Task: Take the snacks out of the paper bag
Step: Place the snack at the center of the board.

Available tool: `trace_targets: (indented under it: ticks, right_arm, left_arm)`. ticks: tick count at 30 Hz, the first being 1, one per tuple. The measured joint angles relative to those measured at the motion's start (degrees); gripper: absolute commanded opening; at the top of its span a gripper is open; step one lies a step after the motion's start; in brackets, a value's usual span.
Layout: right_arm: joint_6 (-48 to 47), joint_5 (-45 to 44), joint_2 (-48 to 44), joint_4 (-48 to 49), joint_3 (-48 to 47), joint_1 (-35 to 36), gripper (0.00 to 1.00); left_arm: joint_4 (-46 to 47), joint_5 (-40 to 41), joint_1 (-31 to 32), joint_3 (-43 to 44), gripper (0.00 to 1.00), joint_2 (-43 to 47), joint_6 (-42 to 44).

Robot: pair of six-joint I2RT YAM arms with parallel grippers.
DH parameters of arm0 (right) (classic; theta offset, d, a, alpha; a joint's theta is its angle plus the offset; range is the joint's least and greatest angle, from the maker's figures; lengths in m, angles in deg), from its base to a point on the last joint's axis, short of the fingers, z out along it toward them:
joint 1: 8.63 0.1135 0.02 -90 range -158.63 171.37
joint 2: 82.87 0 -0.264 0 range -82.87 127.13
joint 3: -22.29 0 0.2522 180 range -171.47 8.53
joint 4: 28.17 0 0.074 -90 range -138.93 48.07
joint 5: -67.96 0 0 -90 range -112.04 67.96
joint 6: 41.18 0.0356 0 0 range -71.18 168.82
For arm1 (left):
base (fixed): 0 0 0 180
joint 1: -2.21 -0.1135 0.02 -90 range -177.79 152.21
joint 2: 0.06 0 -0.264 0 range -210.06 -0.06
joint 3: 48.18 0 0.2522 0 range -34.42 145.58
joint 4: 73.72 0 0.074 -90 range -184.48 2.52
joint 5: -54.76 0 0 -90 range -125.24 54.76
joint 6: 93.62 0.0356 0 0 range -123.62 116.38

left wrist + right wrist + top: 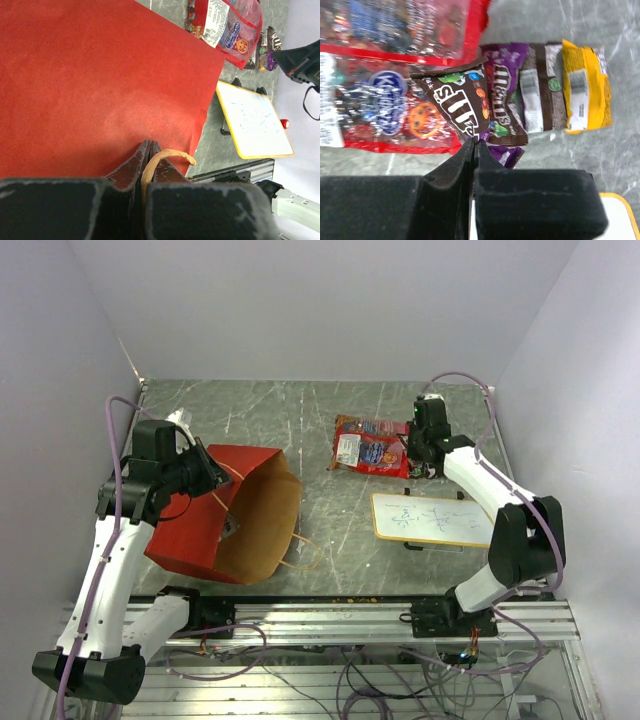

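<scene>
The paper bag (225, 520), red outside and brown inside, lies tilted on the left of the table with its mouth toward the front right. My left gripper (213, 476) is shut on the bag's twisted handle (165, 156) at the bag's upper rim; in the left wrist view the gripper (149, 145) sits against the red paper bag (100, 75). The large red snack bag (368, 445) lies at the back right. My right gripper (476, 142) is shut on the corner of a dark brown packet (455, 100), over a purple packet (501, 102) and beside a yellow packet (585, 85).
A wood-framed white board (432, 519) lies at the front right, close to the right arm. The bag's second handle loop (300, 552) trails on the table by the bag's mouth. Walls close in the table at the back and on both sides.
</scene>
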Motion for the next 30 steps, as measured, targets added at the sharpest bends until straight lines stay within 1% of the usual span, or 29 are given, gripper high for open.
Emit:
trace_targets:
  ticks: [3,7,11,14,20,23,24,26,27,30]
  right_arm:
    - [1.09,0.13,2.16,-1.22,0.00,-2.84,0.00]
    - [1.68,0.68,2.51,-0.90,0.11,-6.32,0.00]
    - [2.01,1.84,2.86,0.90,1.49,-10.84,0.00]
    - [3.34,2.75,4.37,2.10,1.95,-12.96,0.00]
    - [7.98,4.02,8.76,2.95,1.95,-13.51,0.00]
    - [9.40,3.43,9.27,3.41,2.19,-13.60,0.00]
    - [9.62,3.30,9.27,3.67,2.29,-13.60,0.01]
    - [9.84,3.28,9.27,4.20,2.47,-13.60,0.12]
    - [9.94,3.37,9.27,4.26,2.49,-13.60,0.19]
    - [10.19,4.02,9.22,4.61,2.56,-13.60,0.46]
  left_arm:
    - [0.00,-0.50,0.00,0.00,0.07,0.00,-0.07]
    - [0.00,-0.83,0.00,0.00,0.07,0.11,-0.22]
    - [-0.02,-0.85,0.00,0.00,0.07,0.70,-0.81]
    - [-0.02,-0.90,0.00,0.00,0.07,1.27,-1.25]
    - [0.00,-1.46,0.00,-0.09,0.07,1.60,-2.10]
    - [0.09,-2.01,0.00,-0.09,0.07,1.49,-2.05]
    - [0.11,-2.23,0.00,-0.07,0.07,1.31,-1.99]
    - [0.11,-2.40,0.00,0.13,0.07,0.66,-1.42]
    - [0.11,-2.45,0.00,0.28,0.07,0.26,-1.09]
    - [0.07,-2.43,0.00,1.55,0.07,-1.33,0.46]
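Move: Just right of the right hand, which holds the brown M&M's packet, a row of packets lies some 9 cm lower and about 3 cm farther out: purple M&M's about 4 cm to its right, brown packet, the place aimed at, about 7 cm, yellow packet about 12 cm. The red snack bag's middle is about 9 cm left of that hand, 6 cm ahead. From the left hand, the brown packet lies roughly 49 cm right, 20 cm forward, 21 cm down. Carrying the M&M's packet rightward about 8 cm while starting to sink, the right hand leaves the red snack bag and then settles straight down over the packet row, some 7 cm lower in all, turning clockwise nearly 20 degrees. Stopped there, its fingers begin to open, about a quarter of the way, letting go of the packet. The left keeps its hold on the paper bag's handle. ##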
